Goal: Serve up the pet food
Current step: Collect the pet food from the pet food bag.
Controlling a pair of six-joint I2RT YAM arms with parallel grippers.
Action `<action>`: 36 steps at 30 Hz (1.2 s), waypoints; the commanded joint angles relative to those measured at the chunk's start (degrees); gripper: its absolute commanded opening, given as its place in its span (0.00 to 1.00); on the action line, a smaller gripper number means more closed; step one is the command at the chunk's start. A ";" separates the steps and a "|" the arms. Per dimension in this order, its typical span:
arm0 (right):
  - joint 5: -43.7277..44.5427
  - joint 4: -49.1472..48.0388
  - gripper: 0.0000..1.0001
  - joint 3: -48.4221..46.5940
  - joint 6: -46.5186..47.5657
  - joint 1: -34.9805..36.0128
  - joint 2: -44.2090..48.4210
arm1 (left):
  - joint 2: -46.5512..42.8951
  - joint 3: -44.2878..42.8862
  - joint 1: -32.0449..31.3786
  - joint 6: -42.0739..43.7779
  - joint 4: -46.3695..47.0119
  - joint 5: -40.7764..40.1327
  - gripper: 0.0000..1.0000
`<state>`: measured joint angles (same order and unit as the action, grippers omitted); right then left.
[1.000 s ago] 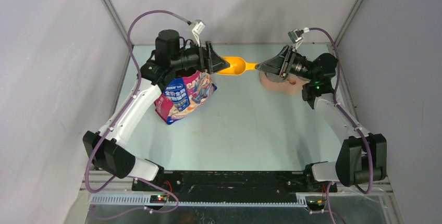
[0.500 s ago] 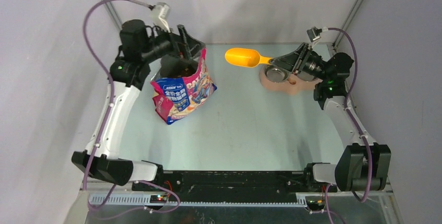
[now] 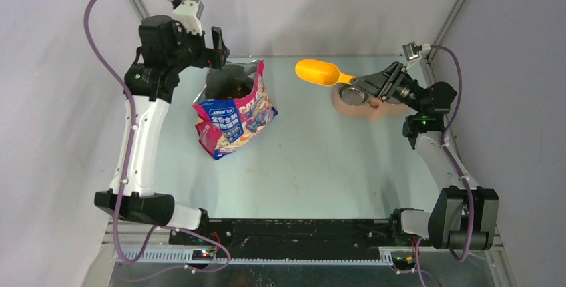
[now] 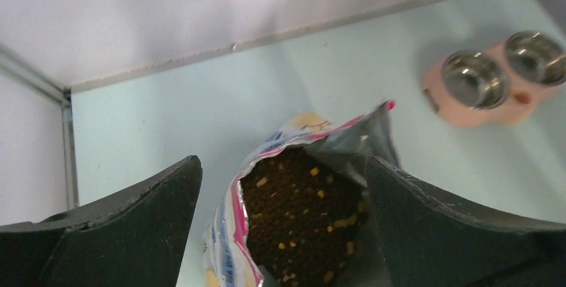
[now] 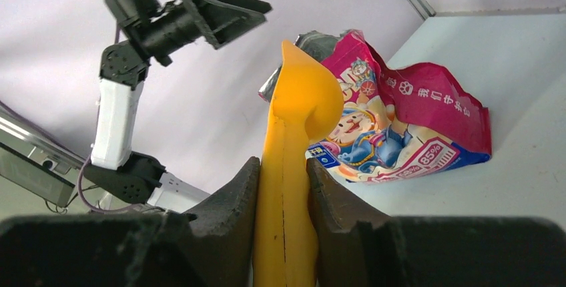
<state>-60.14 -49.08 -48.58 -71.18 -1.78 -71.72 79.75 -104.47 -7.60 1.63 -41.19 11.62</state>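
The pet food [image 4: 300, 213] is dark brown kibble filling the open pink-and-blue bag [image 3: 233, 117], which stands at the back left of the table. My left gripper [image 3: 217, 47] hangs open above and behind the bag's mouth. In the left wrist view its fingers [image 4: 133, 220] stand wide on either side of the opening, touching nothing. My right gripper [image 3: 366, 84] is shut on the handle of the yellow scoop [image 3: 317, 72]. The scoop is in the air, its bowl pointing left toward the bag. In the right wrist view the scoop [image 5: 300, 100] rises between the gripper's pads [image 5: 233, 200].
A pink double pet bowl [image 3: 382, 111] with two steel cups sits at the back right, under the right gripper. It shows again in the left wrist view as the bowl stand [image 4: 467, 112]. Metal frame posts and grey walls close in the table's back and sides.
My left gripper has opened and pulled back up and to the left, away from the bag's mouth. The right arm has drawn the scoop to the right, toward the bowls.
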 commanded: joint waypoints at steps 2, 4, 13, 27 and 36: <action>0.74 -6.56 0.00 -0.29 -1.49 0.21 1.35 | 2.09 1.15 0.96 5.03 -3.65 -4.78 1.00; 1.24 -4.84 0.00 -0.29 -1.29 0.32 1.57 | 2.24 1.86 1.00 6.13 -3.90 -5.36 1.00; 3.57 2.37 0.00 -0.28 1.46 0.27 2.13 | 3.98 2.07 0.94 11.46 -7.67 -7.06 0.96; 4.02 4.54 0.00 -0.29 3.51 0.48 2.81 | 13.84 -2.33 0.95 15.17 -12.29 -5.98 0.76; 3.80 4.78 0.00 -0.29 3.77 0.37 2.76 | 15.56 -6.82 1.58 14.09 -16.16 0.94 0.74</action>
<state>-57.14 -43.22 -48.53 -68.31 -1.56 -70.65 97.01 -108.57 -6.94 15.53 -56.34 7.84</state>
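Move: Below the open left hand, roughly 19 cm down, 3 cm ahead and 4 cm to its right, is the mouth of the pet food bag. The yellow scoop's bowl hangs about 27 cm to the left hand's right and 4 cm back, nearly level in height; the nearer steel bowl stands on the table some 40 cm right, 6 cm ahead and 38 cm down. From the right hand, the bag mouth is about 34 cm left, 10 cm ahead and 15 cm lower. Sinking about 14 cm towards the bag's open mouth and easing some 4 cm forward, the left hand tips its fingers about 25 degrees further down and rolls its left side up. Its fingers draw in from wide open to about three-quarters, straddling the left part of the rim, one outside and one over the opening. The right hand keeps hold of the scoop, almost still. ##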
